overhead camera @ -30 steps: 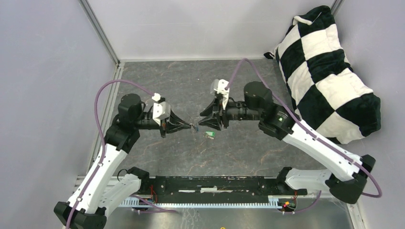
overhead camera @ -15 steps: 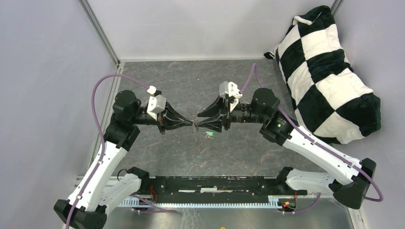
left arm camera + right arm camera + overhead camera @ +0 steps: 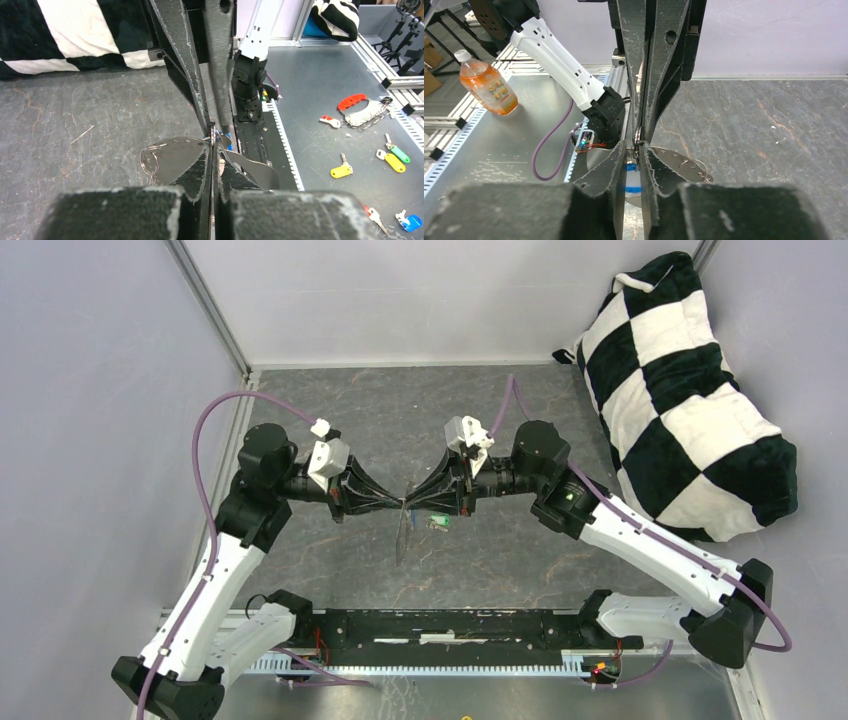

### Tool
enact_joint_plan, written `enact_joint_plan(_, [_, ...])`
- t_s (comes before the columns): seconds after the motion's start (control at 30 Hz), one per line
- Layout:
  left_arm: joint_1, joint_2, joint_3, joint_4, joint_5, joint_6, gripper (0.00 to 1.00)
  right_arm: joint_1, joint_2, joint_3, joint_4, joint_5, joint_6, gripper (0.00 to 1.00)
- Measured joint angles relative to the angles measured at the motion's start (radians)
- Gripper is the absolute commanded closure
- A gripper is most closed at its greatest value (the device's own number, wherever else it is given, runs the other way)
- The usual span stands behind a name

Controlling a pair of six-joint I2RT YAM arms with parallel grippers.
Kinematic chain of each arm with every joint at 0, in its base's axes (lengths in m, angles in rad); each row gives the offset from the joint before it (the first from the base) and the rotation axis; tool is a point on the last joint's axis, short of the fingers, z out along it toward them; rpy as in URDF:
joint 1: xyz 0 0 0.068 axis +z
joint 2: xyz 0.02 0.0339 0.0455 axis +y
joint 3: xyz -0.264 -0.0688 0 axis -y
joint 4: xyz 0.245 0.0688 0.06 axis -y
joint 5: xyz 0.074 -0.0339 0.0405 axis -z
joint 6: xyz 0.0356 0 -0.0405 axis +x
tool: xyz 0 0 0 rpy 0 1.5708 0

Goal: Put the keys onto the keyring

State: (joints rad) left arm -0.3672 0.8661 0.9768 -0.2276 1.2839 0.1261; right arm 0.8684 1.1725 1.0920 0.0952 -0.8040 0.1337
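Note:
Both grippers meet tip to tip in mid-air over the table's middle. My left gripper (image 3: 400,502) (image 3: 214,145) is shut on the thin keyring (image 3: 214,134), which I see edge-on between its fingers. A flat silver plate with holes (image 3: 175,157) (image 3: 680,162) (image 3: 402,532) hangs from the ring. My right gripper (image 3: 412,502) (image 3: 634,148) has its jaws drawn narrow on the ring, and the blue key (image 3: 633,176) hangs below the tips. A bit of that blue head (image 3: 228,136) shows in the left wrist view. The green key (image 3: 437,521) lies on the table just below the right gripper.
A black-and-white checkered cushion (image 3: 690,390) fills the far right corner. On the metal bench behind the arms lie spare tagged keys (image 3: 341,171), a red-handled key holder (image 3: 352,102) and an orange drink bottle (image 3: 488,90).
The right gripper has moved left to meet the left gripper's tips, and its jaws have narrowed. The silver plate now hangs visibly below the tips.

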Motion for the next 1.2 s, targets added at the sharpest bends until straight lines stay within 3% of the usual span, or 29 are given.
enact_joint_plan(0.07, [0.000,0.000,0.000,-0.007,0.003,0.003,0.98,0.000,0.003,0.000,0.003,-0.005,0.002,0.97])
enact_joint_plan(0.2, [0.000,0.000,0.000,-0.031,0.006,0.026,0.98,-0.002,0.008,0.000,0.000,-0.007,0.002,0.99])
enact_joint_plan(0.33, [0.000,0.000,0.000,-0.057,0.000,0.055,0.68,-0.002,0.022,0.022,-0.044,-0.004,-0.004,0.99])
enact_joint_plan(0.43, [0.000,0.003,0.011,-0.135,-0.026,0.140,0.55,-0.002,0.050,0.075,-0.145,0.022,-0.031,0.99])
enact_joint_plan(0.77, [0.000,0.074,0.127,-0.424,-0.126,0.496,0.62,0.000,0.152,0.241,-0.502,0.165,-0.151,0.99])
enact_joint_plan(1.03, [-0.023,0.153,0.141,-0.613,-0.210,0.760,0.53,0.029,0.230,0.370,-0.680,0.271,-0.219,0.99])
enact_joint_plan(1.2, [-0.023,0.163,0.139,-0.622,-0.240,0.811,0.53,0.048,0.263,0.402,-0.739,0.299,-0.238,0.99])
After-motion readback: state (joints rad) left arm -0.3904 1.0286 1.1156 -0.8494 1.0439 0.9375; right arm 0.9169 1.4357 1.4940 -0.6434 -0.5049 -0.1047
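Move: Between the two sets of fingertips, the keyring sits right at both hand points: the left hand already holds it, and the right fingers, partly open, are closing around it. The metal plate hangs some 3 cm below both hand points and 1 cm back; the blue-tag key is about 4 cm down and 1 cm to the right. On the table the green-tag key lies roughly 8 cm ahead, 5 cm right and 33 cm below either hand. Handing the keyring over: the right fingers finish shutting on it, then the left fingers let go and open about halfway. Both hands sink together about 7 cm and go some 4 cm forward, the right keeping its pinch and tipping its fingers down about 30 degrees, the left tipping down less and easing a centimetre or so clear of the ring. ##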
